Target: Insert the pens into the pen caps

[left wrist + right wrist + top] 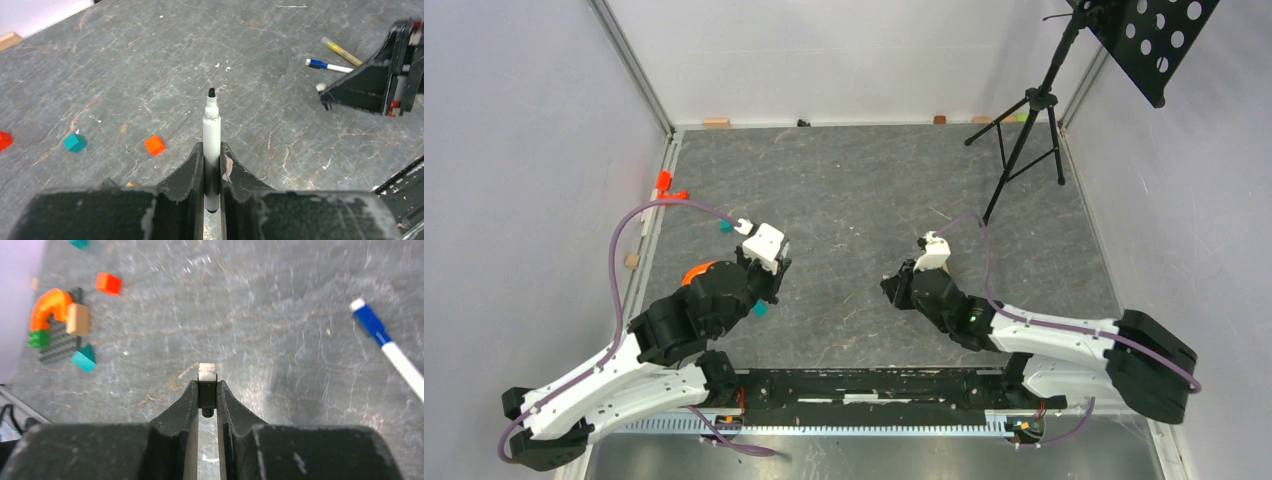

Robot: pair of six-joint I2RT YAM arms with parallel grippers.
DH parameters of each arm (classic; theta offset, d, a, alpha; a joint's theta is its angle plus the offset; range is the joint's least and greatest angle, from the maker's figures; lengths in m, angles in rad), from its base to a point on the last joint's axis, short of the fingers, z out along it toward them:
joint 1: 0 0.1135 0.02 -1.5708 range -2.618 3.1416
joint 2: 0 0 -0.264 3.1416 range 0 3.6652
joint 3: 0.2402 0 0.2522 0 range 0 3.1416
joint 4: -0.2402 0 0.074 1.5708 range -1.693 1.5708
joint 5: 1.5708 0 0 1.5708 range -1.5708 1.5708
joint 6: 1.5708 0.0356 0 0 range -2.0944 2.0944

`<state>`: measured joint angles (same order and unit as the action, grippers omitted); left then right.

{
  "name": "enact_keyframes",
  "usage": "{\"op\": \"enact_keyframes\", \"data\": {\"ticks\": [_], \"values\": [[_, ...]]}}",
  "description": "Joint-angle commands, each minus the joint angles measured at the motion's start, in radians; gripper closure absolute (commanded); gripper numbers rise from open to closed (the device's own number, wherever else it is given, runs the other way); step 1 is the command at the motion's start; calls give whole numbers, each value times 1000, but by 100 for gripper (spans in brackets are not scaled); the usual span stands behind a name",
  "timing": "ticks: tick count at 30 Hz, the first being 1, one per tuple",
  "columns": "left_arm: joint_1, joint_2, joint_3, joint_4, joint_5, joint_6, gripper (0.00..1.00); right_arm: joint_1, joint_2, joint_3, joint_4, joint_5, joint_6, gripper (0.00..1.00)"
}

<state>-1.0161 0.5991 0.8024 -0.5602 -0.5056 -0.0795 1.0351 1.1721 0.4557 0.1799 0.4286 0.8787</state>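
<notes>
My left gripper [212, 152] is shut on a white pen [211, 127]. The pen's bare black tip points away from me, over the table. My right gripper [207, 390] is shut on a short black pen cap [207, 385] whose pale end sticks out past the fingertips. In the left wrist view the right gripper [325, 95] hangs at the upper right, apart from the pen tip. Behind it lie a yellow-olive pen [342, 51] and a white pen wearing a blue cap [327, 65]. That blue-capped pen [390, 347] also lies to the right of the right gripper.
An orange cube [154, 144], a teal cube [74, 142] and a red block [4, 140] lie left of the left gripper. A toy cluster with an orange arch [50, 307] sits by the left wall. A black tripod stand [1024, 130] rises at the back right.
</notes>
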Motion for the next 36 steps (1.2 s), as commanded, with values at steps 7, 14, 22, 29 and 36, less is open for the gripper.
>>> {"op": "enact_keyframes", "data": {"ticks": [7, 14, 22, 29, 36], "values": [[4, 0, -31, 156, 360, 32, 98, -60, -250, -150, 344, 32, -253, 100], [6, 21, -68, 228, 419, 52, 98, -63, -337, -180, 367, 12, -350, 100], [6, 113, -33, 331, 469, 69, 98, -103, -430, -127, 338, -121, -410, 100], [6, 278, 142, 291, 501, 144, 98, -236, -441, -28, 296, -337, -439, 100], [62, 386, 158, 341, 577, 130, 98, -368, -446, 29, 249, -425, -427, 100]]}}
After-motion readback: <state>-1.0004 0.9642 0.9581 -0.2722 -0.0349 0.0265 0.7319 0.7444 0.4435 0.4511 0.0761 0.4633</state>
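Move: My left hand holds the white pen upright, tip up, and goes for the black cap in my right hand, about 21 cm to the right, 2 cm ahead and 15 cm lower. From my right hand the white pen is some 20 cm left, 1 cm back and 18 cm up. On the table 8 cm below that hand, the blue-capped pen lies 6 cm ahead and 11 cm right, the yellow pen 6 cm ahead and 15 cm right. I lift the cap with my right hand by about 18 cm, easing right and a little forward as its fingers tip up some 35 degrees, to bring it level with the pen. Meanwhile my left hand carries the pen about 13 cm right towards the cap, swinging back slightly and then forward again, turning clockwise and rising a little at the end. Both grips keep their hold. ##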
